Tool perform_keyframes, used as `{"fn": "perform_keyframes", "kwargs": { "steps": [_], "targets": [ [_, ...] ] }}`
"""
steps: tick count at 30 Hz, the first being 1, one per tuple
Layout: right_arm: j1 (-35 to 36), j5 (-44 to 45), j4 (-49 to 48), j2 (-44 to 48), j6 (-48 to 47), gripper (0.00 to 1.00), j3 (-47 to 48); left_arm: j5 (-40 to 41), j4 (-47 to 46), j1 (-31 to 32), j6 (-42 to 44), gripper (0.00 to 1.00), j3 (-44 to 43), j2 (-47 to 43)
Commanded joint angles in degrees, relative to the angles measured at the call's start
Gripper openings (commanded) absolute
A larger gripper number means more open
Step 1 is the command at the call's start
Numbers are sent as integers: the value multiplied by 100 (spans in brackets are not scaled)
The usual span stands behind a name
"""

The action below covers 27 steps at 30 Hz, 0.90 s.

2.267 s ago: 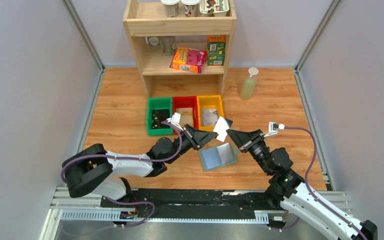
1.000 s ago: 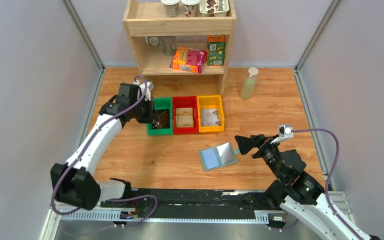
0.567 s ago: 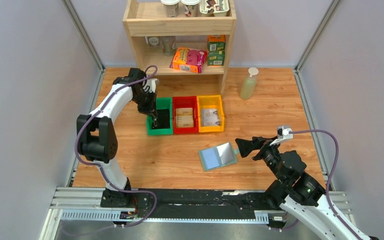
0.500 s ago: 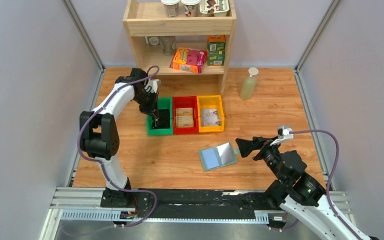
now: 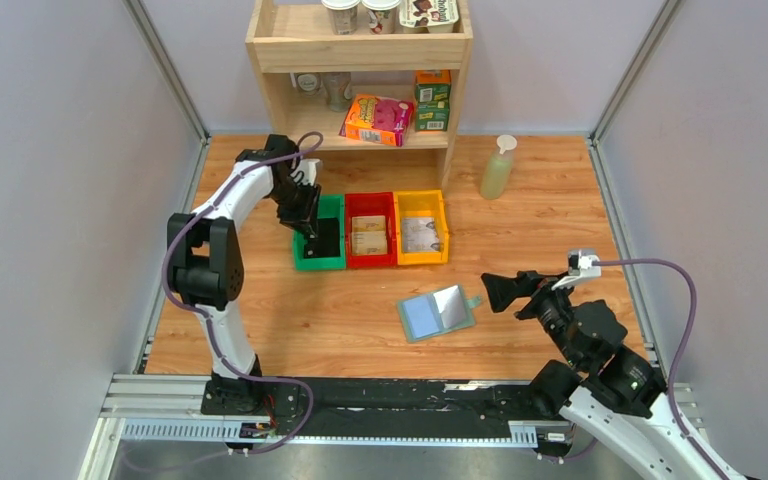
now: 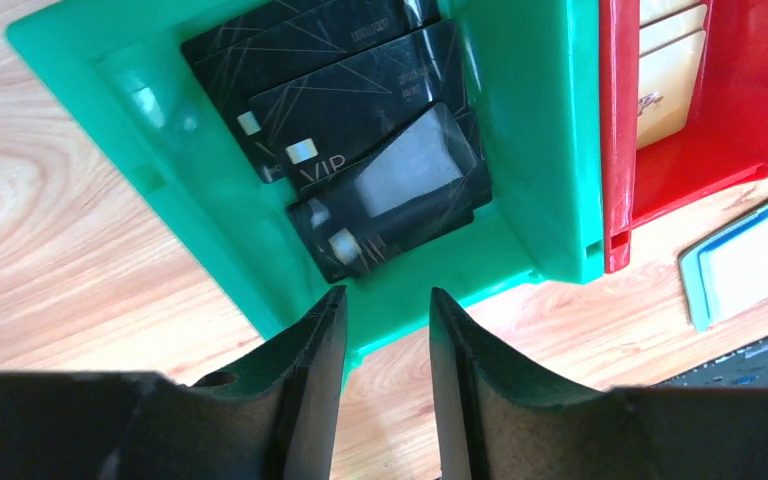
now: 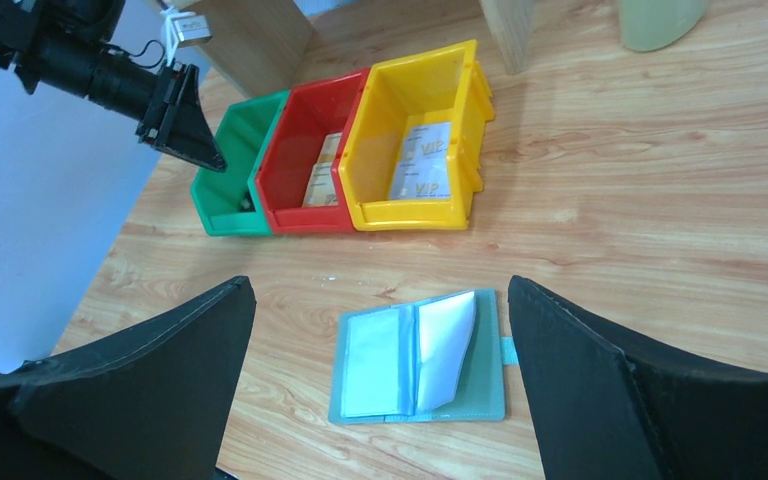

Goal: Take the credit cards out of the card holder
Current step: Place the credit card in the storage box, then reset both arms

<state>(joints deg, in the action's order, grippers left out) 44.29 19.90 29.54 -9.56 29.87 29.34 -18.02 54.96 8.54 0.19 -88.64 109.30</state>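
Observation:
The card holder (image 5: 437, 313) lies open on the wooden table, its pale blue-grey pockets up and one leaf curling. In the right wrist view the card holder (image 7: 420, 358) sits between and a little beyond my wide-spread fingers. My right gripper (image 5: 490, 291) (image 7: 380, 283) is open and hovers just right of it, touching nothing. At least four black credit cards (image 6: 390, 190) lie stacked in the green bin (image 6: 550, 150). My left gripper (image 5: 311, 234) (image 6: 385, 296) points down over that bin's near wall, open, nothing between its fingers.
Red bin (image 5: 371, 260) and yellow bin (image 5: 421, 258) adjoin the green bin (image 5: 305, 264), each holding pale cards. A wooden shelf (image 5: 360, 52) with boxes and cups stands behind them. A green bottle (image 5: 497, 167) is at the back right.
My left gripper has gone from shut to open over the green bin, and the black card it carried now lies there. My right arm has drawn back slightly to the right.

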Motion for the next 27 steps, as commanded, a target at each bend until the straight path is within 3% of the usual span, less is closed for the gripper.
{"fn": "perform_keyframes", "kwargs": {
  "steps": [1,10,17,27],
  "targets": [
    [18,628,446,-116,-253,100,580,387,-55,69,17,45,-233,-575],
    [18,1621,1431,-134,-368,100,1407,782,-222,403,-273,52,48,-1612],
    [18,2263,2020,-151,-490,100,1961,1230,-749,447,-572,58,978,-3351],
    [18,3081,2073,296,-947,100,2032,2320,-1338,447,-1135,67,2684,-5909]
  ]
}}
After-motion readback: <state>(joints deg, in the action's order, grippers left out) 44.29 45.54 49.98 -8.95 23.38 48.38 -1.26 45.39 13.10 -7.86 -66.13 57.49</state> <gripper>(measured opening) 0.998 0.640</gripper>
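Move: The green storage box, with the black cards in it, lies just under the left hand, its middle about 4 cm ahead, 2 cm right and 6 cm below. The red box is level with the green one, roughly 12 cm farther right. The card holder lies some 16 cm back and 30 cm right of the left hand. From the right hand the holder is about 4 cm ahead, 8 cm left and 21 cm below, the green box 24 cm ahead and 37 cm left. Up out of the green box first, almost straight, then also back towards its base and a little left: the left hand, already empty, climbs about 16 cm while its fingers swing some 40 degrees from pointing down towards forward and open wider. The right hand, still wide open and empty, swings some 12 cm right and 6 cm up, away from the card holder, turning clockwise. ##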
